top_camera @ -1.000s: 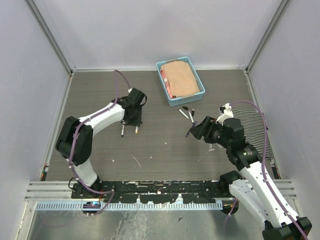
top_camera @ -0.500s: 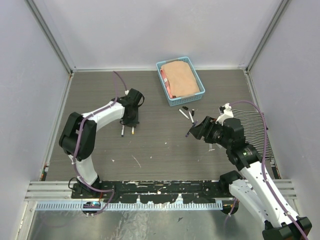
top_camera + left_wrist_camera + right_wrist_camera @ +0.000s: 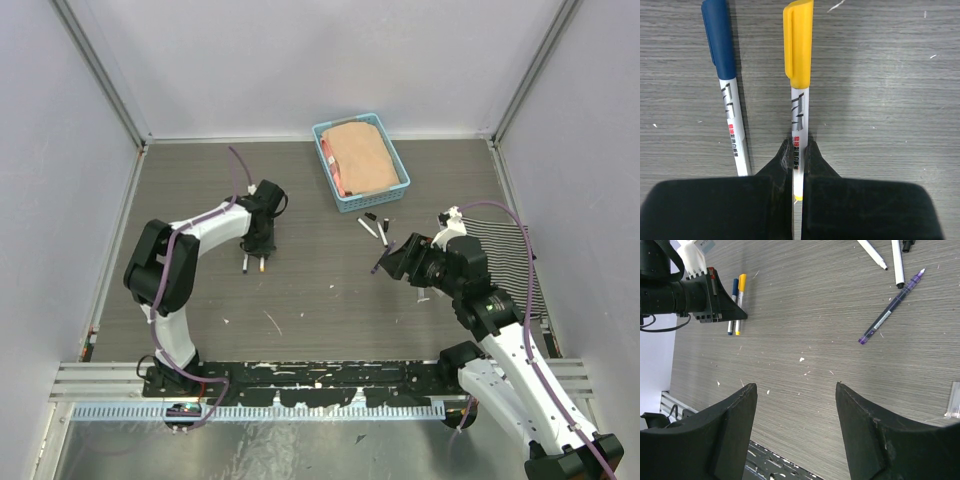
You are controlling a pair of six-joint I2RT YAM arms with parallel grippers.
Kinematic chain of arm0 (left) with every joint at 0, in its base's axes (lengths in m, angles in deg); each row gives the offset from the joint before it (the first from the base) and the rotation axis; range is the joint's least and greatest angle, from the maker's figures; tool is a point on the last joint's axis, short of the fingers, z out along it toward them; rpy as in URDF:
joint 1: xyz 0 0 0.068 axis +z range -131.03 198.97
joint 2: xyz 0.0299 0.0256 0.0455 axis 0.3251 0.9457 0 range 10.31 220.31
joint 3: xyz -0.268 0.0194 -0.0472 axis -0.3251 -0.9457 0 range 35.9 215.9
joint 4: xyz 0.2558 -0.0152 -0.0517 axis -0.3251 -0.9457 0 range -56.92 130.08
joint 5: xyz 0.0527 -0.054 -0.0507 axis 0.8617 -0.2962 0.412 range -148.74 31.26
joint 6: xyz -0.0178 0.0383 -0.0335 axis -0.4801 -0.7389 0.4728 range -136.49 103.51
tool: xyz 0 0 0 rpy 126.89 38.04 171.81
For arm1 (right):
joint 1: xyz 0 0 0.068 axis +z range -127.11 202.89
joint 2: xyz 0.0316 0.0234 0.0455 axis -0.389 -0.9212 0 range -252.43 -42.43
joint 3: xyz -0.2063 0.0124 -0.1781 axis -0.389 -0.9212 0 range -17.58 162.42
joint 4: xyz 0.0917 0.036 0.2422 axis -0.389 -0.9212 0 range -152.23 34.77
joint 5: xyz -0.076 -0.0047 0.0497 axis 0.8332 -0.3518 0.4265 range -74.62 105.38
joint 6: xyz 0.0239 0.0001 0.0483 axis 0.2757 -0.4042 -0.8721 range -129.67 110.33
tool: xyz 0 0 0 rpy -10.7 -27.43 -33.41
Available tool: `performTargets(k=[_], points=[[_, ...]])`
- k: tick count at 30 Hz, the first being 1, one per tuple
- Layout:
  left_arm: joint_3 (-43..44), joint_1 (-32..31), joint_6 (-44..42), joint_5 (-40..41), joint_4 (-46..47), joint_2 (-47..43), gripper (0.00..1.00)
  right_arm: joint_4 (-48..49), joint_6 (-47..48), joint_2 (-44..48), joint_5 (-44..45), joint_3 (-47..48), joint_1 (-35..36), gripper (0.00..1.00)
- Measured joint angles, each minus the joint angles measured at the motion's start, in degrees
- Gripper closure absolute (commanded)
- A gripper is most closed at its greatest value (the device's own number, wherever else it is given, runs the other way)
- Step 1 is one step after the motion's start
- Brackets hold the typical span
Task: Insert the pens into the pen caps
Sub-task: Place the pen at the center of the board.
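Note:
My left gripper [image 3: 798,142] is shut on the white barrel of a pen [image 3: 798,112] that wears a yellow pen cap [image 3: 798,45] and lies along the table. Just left of it lies a second white pen [image 3: 731,120] with a dark blue cap [image 3: 719,37]. From above, both sit under the left gripper [image 3: 262,243]. My right gripper [image 3: 796,385] hangs open above bare table. Beyond it lie a purple pen [image 3: 891,310] and two white pens [image 3: 897,262], uncapped, with a small black cap [image 3: 910,244] at the frame's top edge.
A blue basket [image 3: 329,183] holding tan cloth stands at the back centre. A striped cloth [image 3: 512,250] lies at the right side by the right arm. White walls close in the table on three sides.
The left arm's elbow has moved slightly right and its gripper has shifted the yellow-capped pen a little closer to the blue-capped one. The right arm has not moved.

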State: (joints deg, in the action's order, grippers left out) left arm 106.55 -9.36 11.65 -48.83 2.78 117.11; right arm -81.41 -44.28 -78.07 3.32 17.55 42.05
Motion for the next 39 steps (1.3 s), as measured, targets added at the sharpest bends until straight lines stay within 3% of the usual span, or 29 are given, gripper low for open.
performTargets(k=[4, 13, 32, 39], points=[[0.44, 0.37, -0.02, 0.33, -0.13, 0.72, 0.98, -0.39, 0.04, 0.00, 0.00, 0.00, 0.00, 0.31], [2.08, 0.74, -0.87, 1.66, -0.31, 2.01, 0.78, -1.22, 0.46, 0.00, 0.00, 0.00, 0.00, 0.31], [2.08, 0.83, -0.85, 1.77, -0.33, 2.05, 0.71, -1.46, 0.68, -0.04, 0.02, 0.00, 0.00, 0.31], [2.01, 0.81, -1.09, 1.09, -1.01, 1.31, 0.59, -1.79, 0.70, -0.04, 0.00, 0.00, 0.00, 0.31]])
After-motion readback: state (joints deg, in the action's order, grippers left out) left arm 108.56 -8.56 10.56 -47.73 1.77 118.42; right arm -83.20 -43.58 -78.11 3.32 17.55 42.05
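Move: The yellow-capped pen is already pinched in the left gripper near its tail end, cap pointing ahead, its middle about 3 cm ahead of the hand. Its spot on the board is about 4 cm ahead and 1 cm below. The blue-capped pen lies alongside, its middle about 4 cm ahead, 4 cm left and 1 cm below. From the right hand the yellow-capped pen is roughly 28 cm left, 13 cm ahead and 17 cm down. Ease the left gripper, still gripping the yellow-capped pen low over the board, about 1 cm forward and slightly left towards the blue-capped pen, settling a touch lower. Then open the fingers to about a third, letting go of the pen on both sides, and keep them low around its tail with the wrist held steady. ##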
